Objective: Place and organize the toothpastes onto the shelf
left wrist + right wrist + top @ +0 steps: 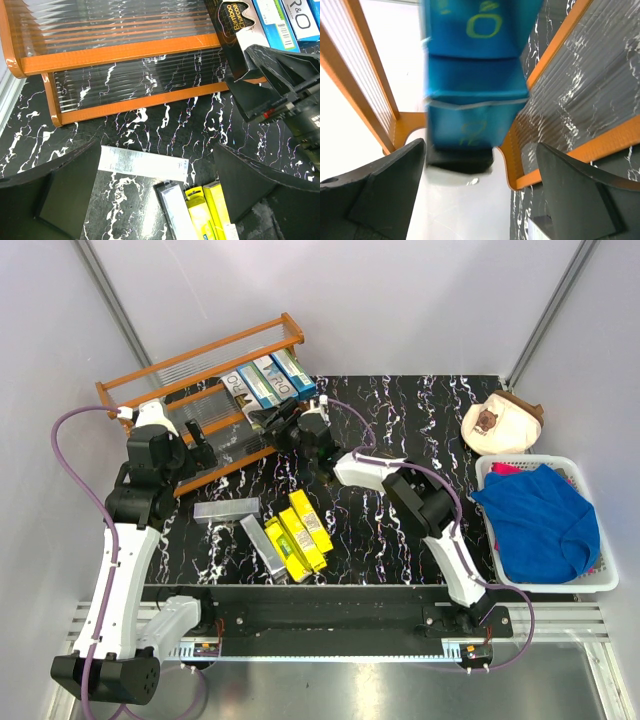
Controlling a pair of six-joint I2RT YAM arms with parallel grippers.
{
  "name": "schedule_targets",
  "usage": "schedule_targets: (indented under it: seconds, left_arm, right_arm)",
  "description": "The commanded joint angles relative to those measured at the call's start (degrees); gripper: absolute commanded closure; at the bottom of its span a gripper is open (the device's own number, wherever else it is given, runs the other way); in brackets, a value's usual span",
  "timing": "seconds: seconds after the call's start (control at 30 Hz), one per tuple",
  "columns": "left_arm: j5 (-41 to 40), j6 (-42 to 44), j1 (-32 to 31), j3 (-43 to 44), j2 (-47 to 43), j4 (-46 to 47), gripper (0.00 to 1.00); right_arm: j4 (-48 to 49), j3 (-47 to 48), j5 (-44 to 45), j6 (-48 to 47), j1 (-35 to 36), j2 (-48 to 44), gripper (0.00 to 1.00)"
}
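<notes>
The orange-brown shelf (150, 380) stands at the back left. Three blue-teal toothpastes (268, 378) lie side by side at the right end of its upper tier, and a black carton (234, 31) leans at that end beside them. My right gripper (284, 424) is open just in front of these, its jaws wide on either side of the black and blue carton ends (470, 90) without touching. On the table lie two silver cartons (227, 508) (262, 545) and three yellow ones (298, 532). My left gripper (157, 150) hovers open above the front of the shelf's lower tier.
A white basket (600, 585) holding a blue cloth (540, 520) sits at the right edge. A beige rounded object (500, 422) lies behind it. The right arm's dark body (280, 85) reaches across in front of the shelf's right end.
</notes>
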Motion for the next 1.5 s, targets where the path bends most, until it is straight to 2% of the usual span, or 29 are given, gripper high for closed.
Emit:
schedule_targets:
  seconds: [0.0, 0.37, 0.57, 0.8, 0.93, 1.03, 1.2, 1.37, 1.47]
  left_arm:
    - [1.1, -0.5, -0.2, -0.4, -0.3, 2.7, 0.01]
    - [2.2, -1.5, -0.2, -1.5, 0.4, 2.8, 0.01]
    - [3.4, -2.0, -0.2, -1.4, 1.5, 3.0, 0.01]
    - [6.0, -2.4, -0.3, -1.4, 2.9, 4.4, 0.01]
    - [7.9, -2.9, -1.0, -1.2, 4.3, 5.5, 0.01]
    - [8.4, -3.3, -3.0, -0.8, 6.1, 6.9, 0.01]
    - [6.9, -5.2, -10.6, 1.3, 11.6, 9.4, 0.01]
    - [6.6, -6.3, -19.3, 6.4, 20.5, 12.5, 0.01]
    - [8.9, -7.2, -23.2, 11.1, 26.7, 13.3, 0.01]
  right_arm:
    - [0.8, -3.1, -0.4, -3.5, -0.3, -7.7, 0.0]
    - [2.4, -12.5, -1.7, -6.6, -1.6, -16.0, 0.0]
    - [-1.4, -25.3, -4.1, -9.8, -4.0, -25.9, 0.0]
    - [-14.1, -33.7, -2.8, -19.4, -6.4, -39.5, 0.0]
    - [-24.1, -34.4, 1.6, -30.9, -6.7, -47.8, 0.0]
    - [-31.7, -34.7, 7.7, -38.2, -6.8, -52.4, 0.0]
    - [-42.6, -36.1, 18.3, -46.5, -7.5, -58.4, 0.0]
    - [-48.2, -39.0, 25.3, -53.1, -8.3, -64.1, 0.0]
    - [-50.2, -39.9, 25.9, -54.7, -9.7, -65.6, 0.0]
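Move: From the right hand, open at the shelf, the black box on the table lies about 34 cm right, 2 cm back and 15 cm below; the just-placed charcoal box is some 6 cm ahead and 5 cm left at hand height, and the rightmost yellow box 17 cm back, 8 cm right, 16 cm below. From the left hand, that yellow box lies about 25 cm right, 1 cm back; the slanted silver box 12 cm right, 7 cm back; the flat silver box 3 cm ahead, 2 cm right, all some 25 cm below. The right hand, already wide open, backs away from the charcoal box and sweeps about 30 cm right and 12 cm back towards the black box, arching some 7 cm up before starting to sink, its wrist rolling nearly 60 degrees so the fingers swing from forward-left to mostly forward and down. The left hand eases down, then speeds off to the right towards the yellow boxes, about 14 cm with a little forward and down, turning some 20 degrees clockwise, fingers staying open. ##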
